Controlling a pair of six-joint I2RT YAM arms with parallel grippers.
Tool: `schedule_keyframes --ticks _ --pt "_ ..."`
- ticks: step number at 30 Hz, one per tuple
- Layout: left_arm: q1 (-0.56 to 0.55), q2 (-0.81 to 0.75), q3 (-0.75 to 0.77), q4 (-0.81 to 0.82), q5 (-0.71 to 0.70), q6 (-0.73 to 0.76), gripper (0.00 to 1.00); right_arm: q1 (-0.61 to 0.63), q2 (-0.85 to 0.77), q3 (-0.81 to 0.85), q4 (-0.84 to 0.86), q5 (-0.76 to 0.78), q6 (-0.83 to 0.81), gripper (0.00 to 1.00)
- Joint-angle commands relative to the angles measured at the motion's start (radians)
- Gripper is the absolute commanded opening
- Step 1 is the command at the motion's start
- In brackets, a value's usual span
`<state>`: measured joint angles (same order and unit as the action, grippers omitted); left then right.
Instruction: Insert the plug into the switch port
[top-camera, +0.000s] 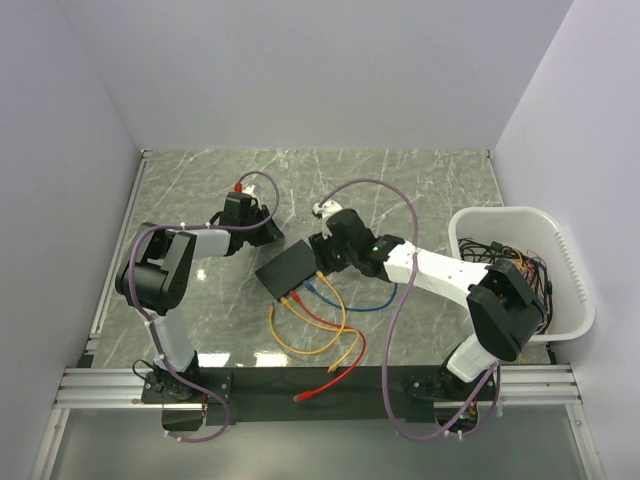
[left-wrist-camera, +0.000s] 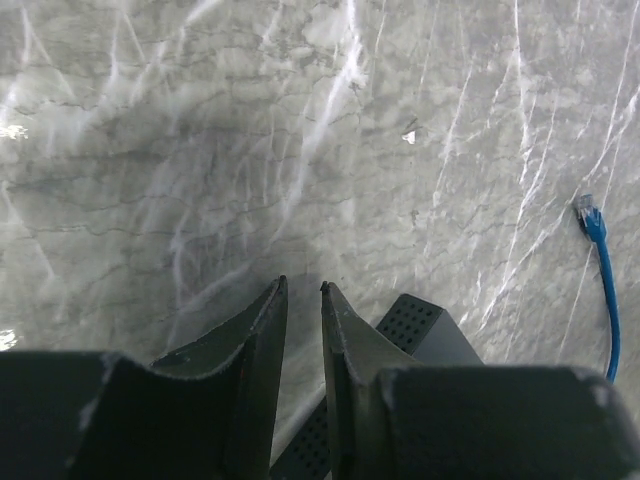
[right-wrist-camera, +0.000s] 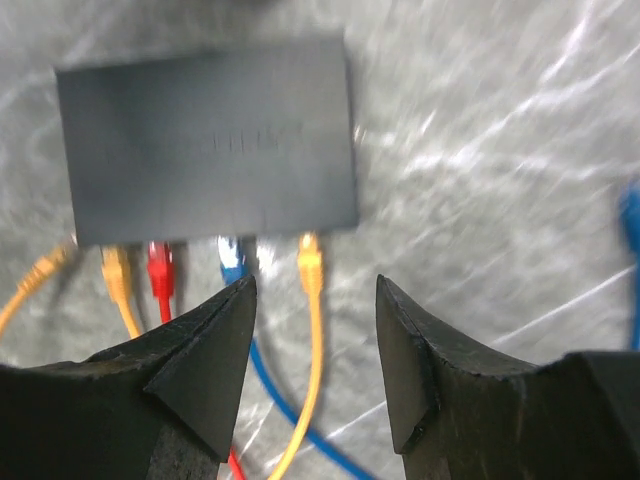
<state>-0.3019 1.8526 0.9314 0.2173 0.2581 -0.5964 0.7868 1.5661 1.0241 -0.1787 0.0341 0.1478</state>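
Observation:
The switch (top-camera: 285, 269) is a flat black box lying in the middle of the marble table; its top shows in the upper left of the right wrist view (right-wrist-camera: 205, 140). Along its near edge sit yellow, red and blue plugs, and a yellow plug (right-wrist-camera: 310, 262) whose tip meets that edge. My right gripper (right-wrist-camera: 315, 290) hovers just behind this yellow plug, open, with nothing gripped. From the far left side, my left gripper (left-wrist-camera: 303, 290) stands at the switch's perforated corner (left-wrist-camera: 420, 322), jaws a narrow gap apart and empty. In the top view the two grippers (top-camera: 266, 234) (top-camera: 325, 257) flank the switch.
Yellow, red and blue cables (top-camera: 330, 320) loop from the switch toward the front rail. A loose blue plug (left-wrist-camera: 588, 212) lies on the marble. A white tub (top-camera: 560, 262) holding more cables stands at the right. White walls enclose the table.

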Motion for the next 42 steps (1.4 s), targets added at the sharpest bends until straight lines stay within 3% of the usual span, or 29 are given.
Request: schedule_keyframes --ticks 1,6,16,20,24,35,42 --pt "0.007 -0.003 0.021 -0.059 0.009 0.043 0.28 0.022 -0.026 -0.042 -0.024 -0.014 0.082 0.58" --pt "0.007 -0.006 -0.006 -0.038 0.041 0.05 0.27 0.023 0.055 -0.059 -0.011 -0.031 0.119 0.57" --pt "0.007 0.007 -0.029 -0.032 0.076 0.063 0.27 0.025 0.207 0.002 -0.027 -0.023 0.13 0.41" --pt "-0.006 0.022 -0.045 -0.009 0.118 0.063 0.27 0.025 0.229 0.011 -0.019 -0.025 0.133 0.21" --pt "-0.057 0.048 -0.054 -0.003 0.124 0.076 0.27 0.025 0.256 0.039 -0.027 -0.017 0.137 0.11" --pt "-0.175 0.063 -0.079 -0.009 0.11 0.107 0.24 0.025 0.336 0.293 -0.094 0.0 0.072 0.06" --pt "-0.19 0.076 -0.056 -0.032 0.107 0.118 0.24 0.025 0.331 0.399 -0.051 -0.031 0.024 0.07"
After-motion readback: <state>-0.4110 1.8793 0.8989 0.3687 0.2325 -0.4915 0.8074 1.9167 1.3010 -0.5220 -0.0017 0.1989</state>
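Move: The yellow plug at the switch's right-hand port lies about 9 cm below the right hand and 2 cm back, with no sideways offset. The switch's middle is some 7 cm to that hand's left, level fore and aft. The blue plug sits 3 cm left and 5 cm back of the hand, the red one 6 cm left and 6 cm back. From the left hand, the switch's middle lies 8 cm back and 2 cm right, the yellow plug 9 cm back and 10 cm right. Drop the open right gripper about 9 cm, easing 2 to 3 cm back, onto the yellow plug's boot; close the fingers to pinch it, then hold on while tilting them steeper, towards straight down. Meanwhile slide the nearly shut left gripper some 4 cm right along the table, turning slightly clockwise, until its tips bear on the switch's far vented side near the corner. ##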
